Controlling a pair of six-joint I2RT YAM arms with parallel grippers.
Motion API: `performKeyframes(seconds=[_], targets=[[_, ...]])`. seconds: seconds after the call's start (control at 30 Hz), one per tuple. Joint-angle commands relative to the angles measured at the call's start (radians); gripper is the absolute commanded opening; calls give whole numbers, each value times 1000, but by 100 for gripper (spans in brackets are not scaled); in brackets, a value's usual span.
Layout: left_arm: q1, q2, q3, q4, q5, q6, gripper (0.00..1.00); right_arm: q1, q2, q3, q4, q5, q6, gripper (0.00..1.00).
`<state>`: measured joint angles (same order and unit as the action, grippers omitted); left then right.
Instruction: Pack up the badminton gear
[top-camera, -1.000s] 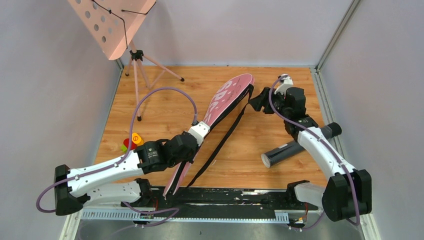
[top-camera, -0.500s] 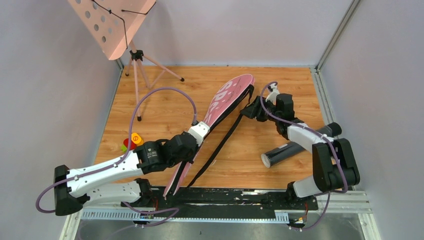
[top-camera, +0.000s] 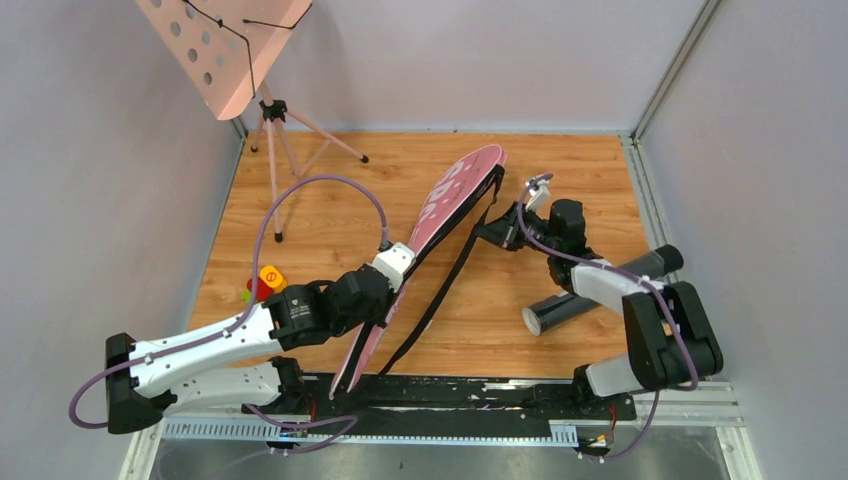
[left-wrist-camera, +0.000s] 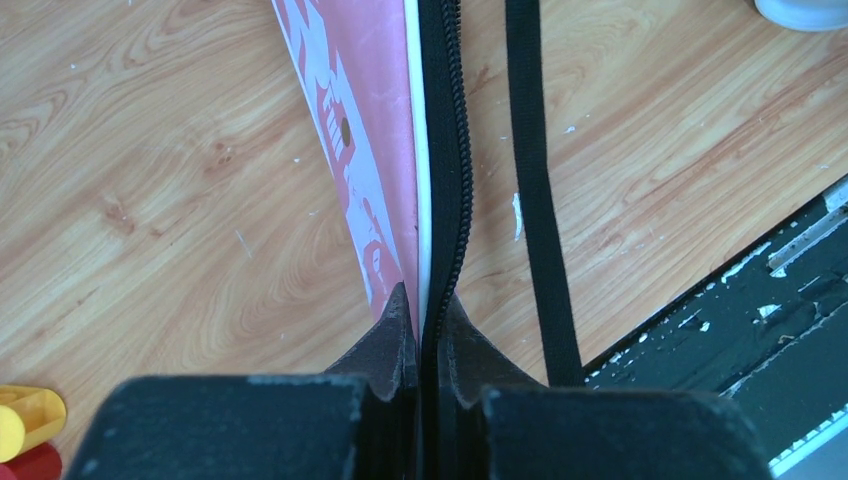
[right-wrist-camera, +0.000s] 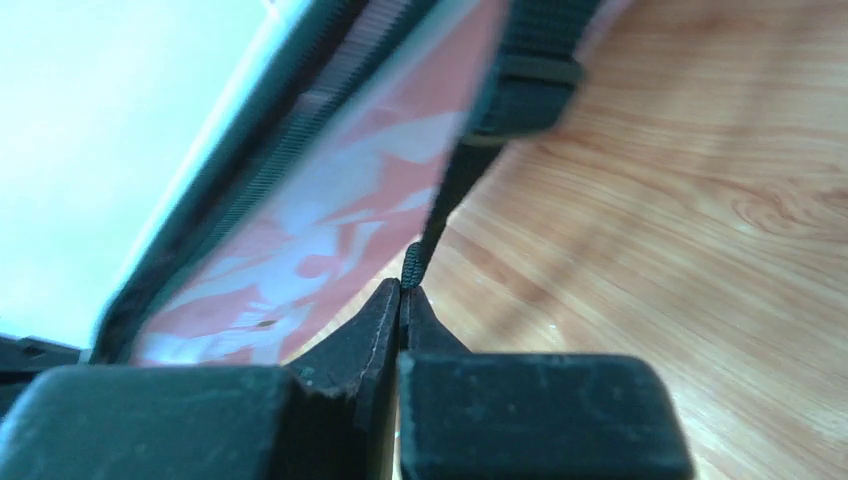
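The long pink racket bag (top-camera: 450, 200) lies slantwise across the wooden floor, its wide end at the back. My left gripper (top-camera: 388, 283) is shut on the bag's zipped edge near its narrow part. In the left wrist view the black zipper (left-wrist-camera: 445, 150) and pink fabric (left-wrist-camera: 350, 150) run straight out from between the closed jaws of that gripper (left-wrist-camera: 425, 305). My right gripper (top-camera: 487, 230) sits beside the bag's wide end, shut on the black shoulder strap (right-wrist-camera: 450, 195), which enters its tips (right-wrist-camera: 403, 290) edge-on. A black tube (top-camera: 590, 292) lies on the floor at the right.
A pink perforated music stand (top-camera: 225, 45) on tripod legs stands at the back left. Small red, yellow and green toys (top-camera: 262, 283) sit behind my left arm. Grey walls close in on both sides, and a black rail (top-camera: 480, 395) runs along the near edge.
My right arm swung left and lowered toward the bag's wide end, and its jaws went from open to shut on the strap. The bag's far end shifted slightly. The left gripper kept its grip.
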<state>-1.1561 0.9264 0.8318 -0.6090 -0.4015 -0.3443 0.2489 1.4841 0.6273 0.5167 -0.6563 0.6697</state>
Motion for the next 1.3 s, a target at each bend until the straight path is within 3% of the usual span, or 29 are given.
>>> performKeyframes(seconds=[0.0,0.2,0.3,0.43,0.5,0.6,0.73,0.9,1.2,1.27], targets=[[4,-26,-3,142,-46,-12,0,24,-173,-10,117,-36,24,0],[4,-5,-27,169,-34,-20,0,34,-196,74,100,-55,22,1],[3,0,-37,181,-22,-25,0,49,-147,167,54,-62,10,11],[4,0,-45,194,-2,-31,0,111,-65,313,-96,-26,-65,19],[4,0,-48,195,0,-35,0,158,-35,379,-220,64,-126,23],[4,0,-46,192,-3,-44,0,199,23,491,-434,174,-204,34],[4,-3,-45,191,-4,-54,0,201,37,547,-623,222,-251,55],[4,-20,-44,196,5,-61,0,198,-16,587,-796,245,-349,75],[7,-45,-34,183,-8,-55,0,93,-165,486,-760,46,-429,73],[6,-47,-34,182,-6,-60,0,73,-208,461,-744,59,-460,73]])
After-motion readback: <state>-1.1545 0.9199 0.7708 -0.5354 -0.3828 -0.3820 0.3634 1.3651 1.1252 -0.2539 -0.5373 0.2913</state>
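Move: The right fingers are already shut on the strap, with the bag's wide end about 10 cm ahead of them, 5 cm to the left and some 5 cm lower. The bag's zip edge passes roughly 4 cm ahead and 4 cm left, about level; the black tube lies around 28 cm right, 8 cm back and 10 cm below. From the left hand, which holds the zip edge, the wide end is about 27 cm ahead, 15 cm right and 9 cm lower. Still pinching the strap, the right hand lifts it about 12 cm, then swings it left some 8 cm across the bag while the fingers open wide and let go. It then sinks and backs off to the right about 6 cm, rising slightly at the end. The left hand keeps its pinch on the zip edge, easing down 1–2 cm. ##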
